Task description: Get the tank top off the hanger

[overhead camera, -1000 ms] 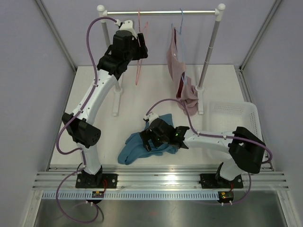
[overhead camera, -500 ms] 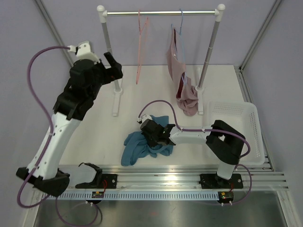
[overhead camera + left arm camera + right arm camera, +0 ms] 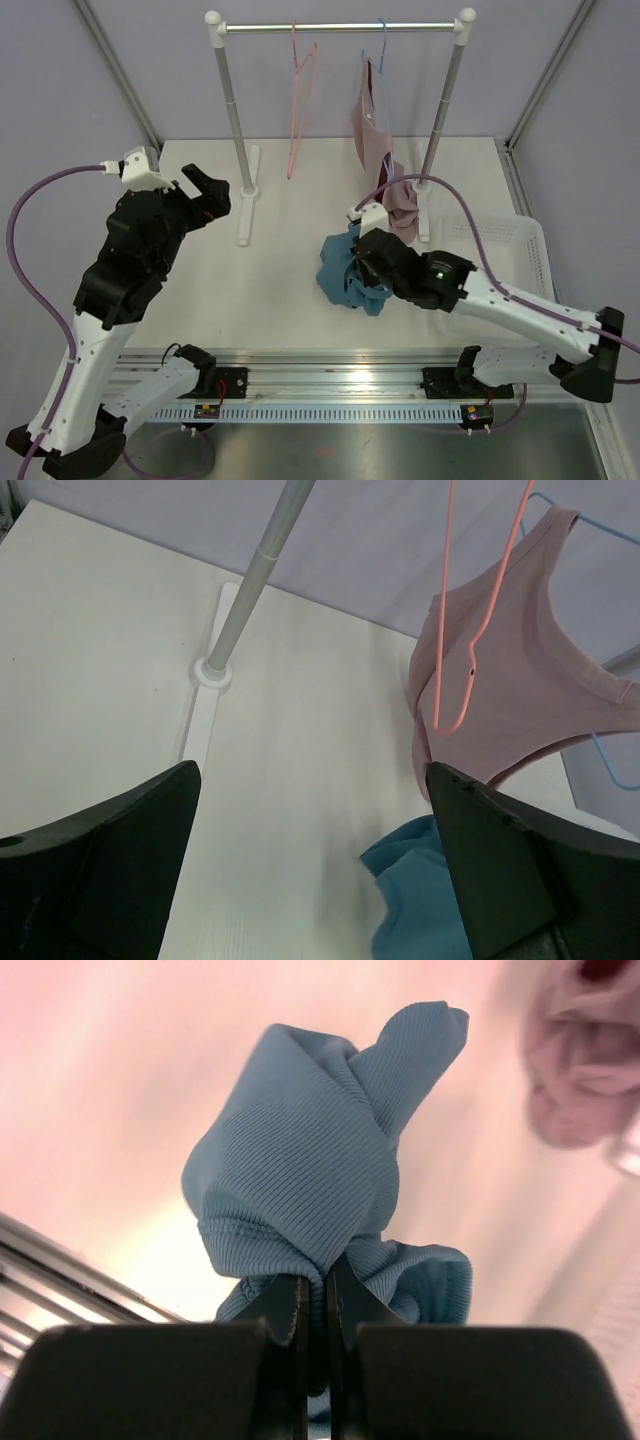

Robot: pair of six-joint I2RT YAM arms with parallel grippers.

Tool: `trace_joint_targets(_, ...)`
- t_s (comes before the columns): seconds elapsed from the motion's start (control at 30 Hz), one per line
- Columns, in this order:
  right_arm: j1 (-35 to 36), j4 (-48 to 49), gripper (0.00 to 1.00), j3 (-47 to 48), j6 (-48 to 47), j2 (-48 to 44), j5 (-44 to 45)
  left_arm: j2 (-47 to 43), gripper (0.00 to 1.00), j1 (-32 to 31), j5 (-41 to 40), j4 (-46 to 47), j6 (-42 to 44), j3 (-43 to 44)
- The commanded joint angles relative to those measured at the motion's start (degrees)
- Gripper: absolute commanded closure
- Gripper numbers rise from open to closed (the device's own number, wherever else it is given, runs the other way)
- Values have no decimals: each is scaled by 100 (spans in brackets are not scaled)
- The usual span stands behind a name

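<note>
The teal-blue tank top [image 3: 345, 272] hangs bunched from my right gripper [image 3: 366, 262], lifted just above the table's middle. In the right wrist view the jaws of that gripper [image 3: 316, 1282] are shut on a fold of the ribbed fabric [image 3: 300, 1180]. The pink wire hanger [image 3: 292, 110] hangs bare on the rail. My left gripper [image 3: 205, 190] stands open and empty at the left, well clear of the rack. Its wrist view looks past its wide-open jaws [image 3: 310, 780] at the hanger [image 3: 440, 650] and a corner of the tank top [image 3: 420, 900].
A dusty pink top [image 3: 377, 125] hangs on a light blue hanger from the rail [image 3: 340, 27], its lower end bunched by the right post [image 3: 445, 110]. The left post [image 3: 232, 120] stands on a white foot. A white basket [image 3: 505, 240] sits at the right.
The right gripper shut on the tank top and carried it up and rightward off the table. The left arm drew back from the rack to the left, its jaws opening.
</note>
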Motion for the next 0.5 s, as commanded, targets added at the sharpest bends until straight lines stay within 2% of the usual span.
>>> trace_joint_targets(0.0, 34, -1497, 100, 509, 365, -762, 1263, -271, 1, 14, -131, -321, 120, 13)
trace_joint_targets(0.13, 25, -2674, 100, 1010, 856, -1448, 2256, -491, 1, 14, -228, -700, 603, 31)
trace_joint_targets(0.17, 25, -3286, 100, 1281, 997, -1501, 2701, -535, 1, 14, -237, -735, 657, -48)
trace_joint_targets(0.3, -281, -4442, 100, 1643, 1578, -1379, 3619, -694, 1, 14, -368, -884, 973, -277)
trace_joint_targets(0.37, -1105, -4340, 100, 1557, 1413, -1300, 3708, -685, 1, 5, -631, -929, 1096, -364)
trace_joint_targets(0.4, -1405, -4068, 100, 1434, 820, -1300, 3595, -668, 1, 14, -693, -938, 1123, -382)
trace_joint_targets(0.43, -2104, -3752, 100, 1302, 527, -1300, 3411, -668, 1, 14, -772, -929, 1141, -400)
trace_joint_targets(0.47, -2406, -3253, 100, 1057, 324, -1256, 3044, -668, 1, 14, -764, -920, 1141, -418)
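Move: The right gripper is closed on the teal tank top. From it the white basket, where the tank top is heading, lies about 37 cm right, 4 cm ahead and 17 cm below. The hanging pink top is some 26 cm ahead and 8 cm right, slightly lower; the rack's right foot is about 32 cm ahead, 20 cm right and 19 cm down. From the left hand, the basket lies about 66 cm right, level ahead, 37 cm below. Keep the right fingers shut on the tank top and swing it about 23 cm right towards the basket, climbing some 10 cm before levelling off, while turning the hand roughly 40 degrees clockwise. Meanwhile ease the open, empty left gripper a few centimetres back, left and down, away from the bare pink hanger, rolling it slightly with its left side rising. ##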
